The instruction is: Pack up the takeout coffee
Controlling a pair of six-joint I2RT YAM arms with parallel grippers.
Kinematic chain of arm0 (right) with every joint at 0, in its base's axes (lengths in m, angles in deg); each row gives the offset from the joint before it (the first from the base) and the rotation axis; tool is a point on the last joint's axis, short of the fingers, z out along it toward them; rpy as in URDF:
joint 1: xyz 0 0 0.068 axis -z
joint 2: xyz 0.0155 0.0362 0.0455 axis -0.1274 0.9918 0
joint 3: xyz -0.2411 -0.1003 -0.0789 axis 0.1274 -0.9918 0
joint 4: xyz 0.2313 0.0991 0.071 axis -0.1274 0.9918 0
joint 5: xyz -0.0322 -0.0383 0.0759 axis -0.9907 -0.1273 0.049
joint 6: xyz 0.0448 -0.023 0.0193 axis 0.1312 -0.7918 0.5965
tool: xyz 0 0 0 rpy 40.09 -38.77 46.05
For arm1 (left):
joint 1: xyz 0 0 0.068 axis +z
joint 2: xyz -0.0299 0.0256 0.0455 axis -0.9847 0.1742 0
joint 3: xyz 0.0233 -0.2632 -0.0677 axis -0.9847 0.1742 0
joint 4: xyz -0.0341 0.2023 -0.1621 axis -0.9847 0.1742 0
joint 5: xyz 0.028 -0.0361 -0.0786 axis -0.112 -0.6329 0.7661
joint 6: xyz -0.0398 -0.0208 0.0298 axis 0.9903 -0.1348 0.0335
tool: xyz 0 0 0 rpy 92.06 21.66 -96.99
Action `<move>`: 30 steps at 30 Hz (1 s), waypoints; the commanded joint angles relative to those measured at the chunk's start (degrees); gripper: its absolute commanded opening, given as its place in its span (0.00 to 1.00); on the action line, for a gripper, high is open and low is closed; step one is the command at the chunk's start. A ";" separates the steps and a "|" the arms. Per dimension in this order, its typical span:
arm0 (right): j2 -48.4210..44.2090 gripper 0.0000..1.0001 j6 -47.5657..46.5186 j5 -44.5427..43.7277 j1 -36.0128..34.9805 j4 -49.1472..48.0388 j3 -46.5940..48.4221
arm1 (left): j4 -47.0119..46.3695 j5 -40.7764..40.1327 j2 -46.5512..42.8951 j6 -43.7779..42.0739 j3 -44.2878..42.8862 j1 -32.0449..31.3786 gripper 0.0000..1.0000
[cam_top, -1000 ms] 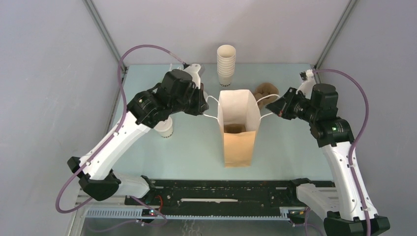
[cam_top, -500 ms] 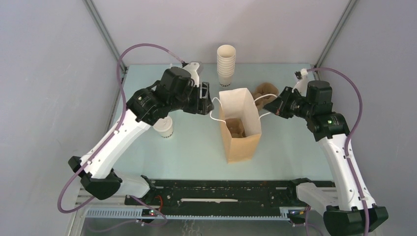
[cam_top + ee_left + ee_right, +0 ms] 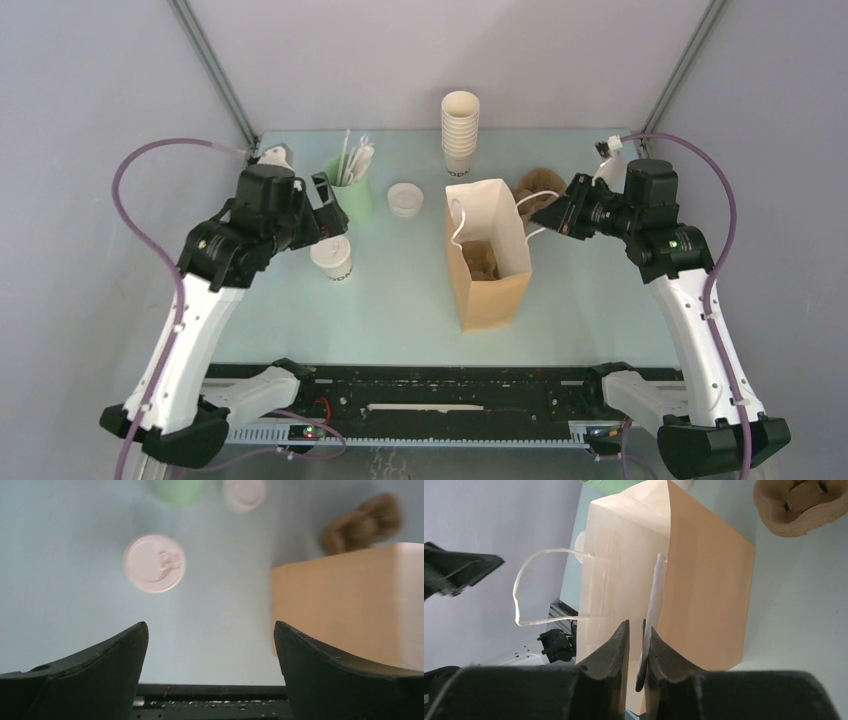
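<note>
The takeout coffee (image 3: 332, 255), a small white lidded cup with dark lettering, stands on the table left of the brown paper bag (image 3: 490, 285). My left gripper (image 3: 328, 205) hovers just behind and above the cup, wide open and holding nothing. In the left wrist view the lid (image 3: 154, 563) lies ahead of the gripper (image 3: 210, 630), up and to the left. My right gripper (image 3: 556, 216) is at the bag's right side. In the right wrist view its jaws (image 3: 636, 625) stand slightly apart, and the bag's white handle (image 3: 655, 590) rests against one finger.
A stack of lidless white cups (image 3: 460, 130) stands at the back. A mint-green cup with straws (image 3: 352, 192) and a loose white lid (image 3: 404, 199) sit behind the coffee. A brown pulp carrier (image 3: 540, 188) lies right of the bag, and something brown sits inside the bag (image 3: 482, 258).
My left gripper opened, let go of the bag's left handle and swung back left to the cup. The right jaws parted a little. The bag now leans slightly.
</note>
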 commanded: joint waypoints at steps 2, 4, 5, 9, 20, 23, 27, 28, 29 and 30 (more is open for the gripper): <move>-0.92 0.24 -1.93 1.22 -0.42 1.54 2.29 | 1.49 -2.76 5.89 1.11 8.51 6.84 1.00; -1.01 0.25 -2.12 1.37 -0.59 1.82 2.29 | -1.41 -2.90 7.76 0.46 10.31 8.26 1.00; -1.03 0.25 -2.11 1.48 -0.72 2.05 2.29 | -3.35 -2.67 8.93 0.02 11.22 9.08 1.00; -1.31 0.25 -2.07 2.03 -1.29 2.18 2.29 | -6.07 -0.67 16.58 -1.57 11.38 11.39 1.00; -1.83 0.25 -2.63 2.47 -1.75 1.76 2.30 | -8.48 -0.68 26.37 -3.36 8.95 13.93 1.00; -1.65 0.25 -2.91 2.47 -1.76 1.91 2.29 | -8.59 -1.56 25.54 -3.39 9.85 13.91 1.00; -1.21 0.26 -3.09 2.52 -1.74 1.98 2.29 | -8.48 -1.71 25.00 -3.62 10.89 13.90 1.00; -1.19 0.26 -3.05 2.56 -1.74 1.93 2.29 | -8.56 -1.75 24.96 -3.62 11.18 13.93 1.00; -1.07 0.25 -3.10 2.66 -1.74 1.82 2.29 | -8.57 -1.73 24.97 -3.64 11.52 13.89 1.00; -1.03 0.25 -3.07 2.65 -1.76 1.80 2.29 | -8.61 -1.81 25.11 -3.66 11.76 13.93 1.00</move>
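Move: The lidded coffee cup stands about 8 cm ahead of my open left hand, 6 cm to its left and some 26 cm below. From that cup, the green holder is roughly 13 cm farther out and 5 cm right; the stack of lids is 15 cm farther out and 17 cm right. The paper bag's middle is about level with my left hand, 28 cm to its right. From my right hand the cup lies 7 cm ahead and 41 cm left. I plunge my left hand down some 19 cm, also carrying it about 8 cm forward and 5 cm left, to bring it over the lidded cup, tipping the fingers some 30 degrees more steeply downward and keeping them wide open; then I hold there. My right hand eases back slightly, its fingers still around the bag's handle. ##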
